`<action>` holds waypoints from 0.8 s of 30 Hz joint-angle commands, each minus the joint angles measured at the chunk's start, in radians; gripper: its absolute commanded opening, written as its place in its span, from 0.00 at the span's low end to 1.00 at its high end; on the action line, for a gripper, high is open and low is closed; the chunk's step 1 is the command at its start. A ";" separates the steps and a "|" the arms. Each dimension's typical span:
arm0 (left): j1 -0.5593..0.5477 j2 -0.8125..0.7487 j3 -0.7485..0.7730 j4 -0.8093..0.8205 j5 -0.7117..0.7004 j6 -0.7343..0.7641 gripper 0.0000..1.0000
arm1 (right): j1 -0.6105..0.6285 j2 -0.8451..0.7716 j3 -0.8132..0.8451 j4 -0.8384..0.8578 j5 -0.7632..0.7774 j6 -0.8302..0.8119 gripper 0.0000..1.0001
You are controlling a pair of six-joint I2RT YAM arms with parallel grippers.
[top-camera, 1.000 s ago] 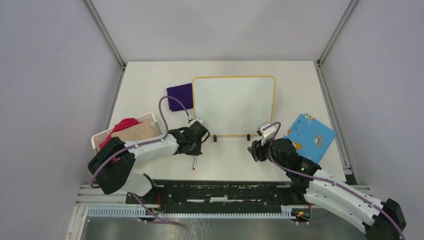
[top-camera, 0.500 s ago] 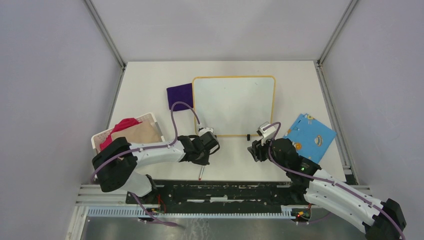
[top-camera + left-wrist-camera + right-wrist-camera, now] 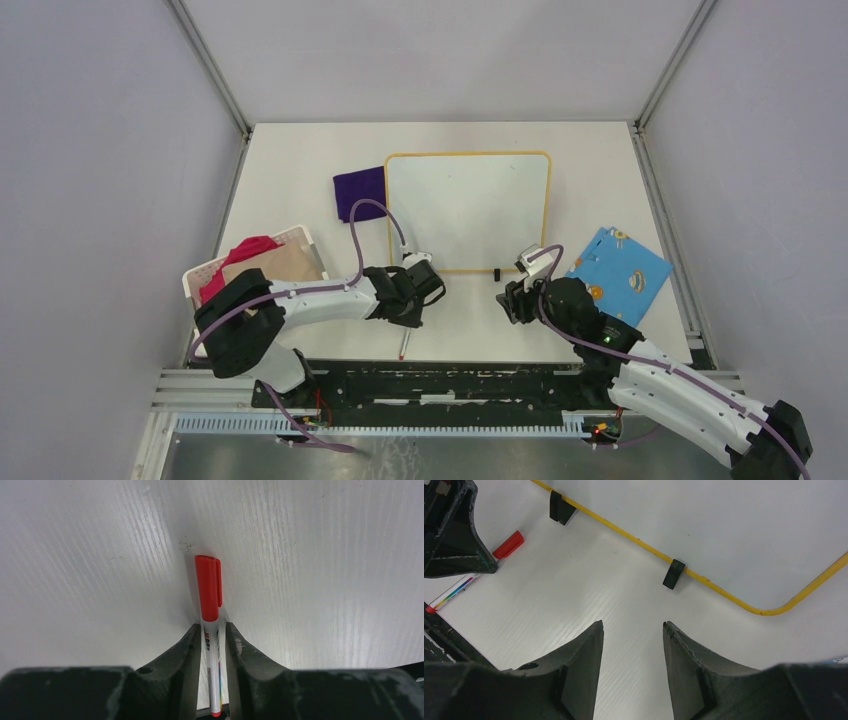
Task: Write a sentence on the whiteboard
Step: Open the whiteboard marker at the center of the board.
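The whiteboard lies flat mid-table, its yellow-framed face plain white; its near edge also crosses the right wrist view. No sentence is in view. A red-capped marker lies on the table between the fingers of my left gripper. The jaws stand slightly open, with a gap beside the barrel. From above, the marker's tail sticks out below the left gripper. My right gripper hovers open and empty just in front of the board's near right foot.
A purple cloth lies at the board's left edge. A white basket with red and tan cloths stands at the left. A blue patterned card lies at the right. The left gripper and the marker's cap show in the right wrist view.
My left gripper moved right and toward the near edge with the marker, and its jaws have loosened around it. The right arm has stayed still.
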 commanded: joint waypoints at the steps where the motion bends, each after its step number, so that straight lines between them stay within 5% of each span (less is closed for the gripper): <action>1: -0.006 0.043 -0.017 -0.003 0.003 0.033 0.29 | 0.001 -0.013 0.006 0.023 0.014 -0.008 0.53; 8: -0.008 0.055 -0.028 -0.006 0.007 0.041 0.20 | 0.000 -0.013 0.009 0.020 0.016 -0.009 0.53; 13: -0.013 0.039 -0.016 -0.022 -0.017 0.039 0.02 | 0.000 -0.015 0.015 0.012 0.016 -0.007 0.53; 24: -0.012 -0.213 0.103 -0.106 -0.179 0.015 0.02 | 0.000 -0.061 0.045 0.016 0.006 0.012 0.53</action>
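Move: The left hand straddles the red-capped marker just below its cap; the marker's middle is about 2 cm back, level to the side, and barely 1 cm below that hand. The whiteboard's middle lies some 27 cm ahead and 14 cm right, and the board's left black foot about 11 cm ahead and 5 cm right. From the idle right hand, the marker is roughly 22 cm left, 6 cm back and 9 cm below. Staying almost in place at first, the left hand closes its open fingers on the marker's white barrel, just below the cap, and pinches it. Then it goes up about 3 cm, away from the table, drifting a centimetre forward and another left as the fingertips tilt forward some 5 degrees. ##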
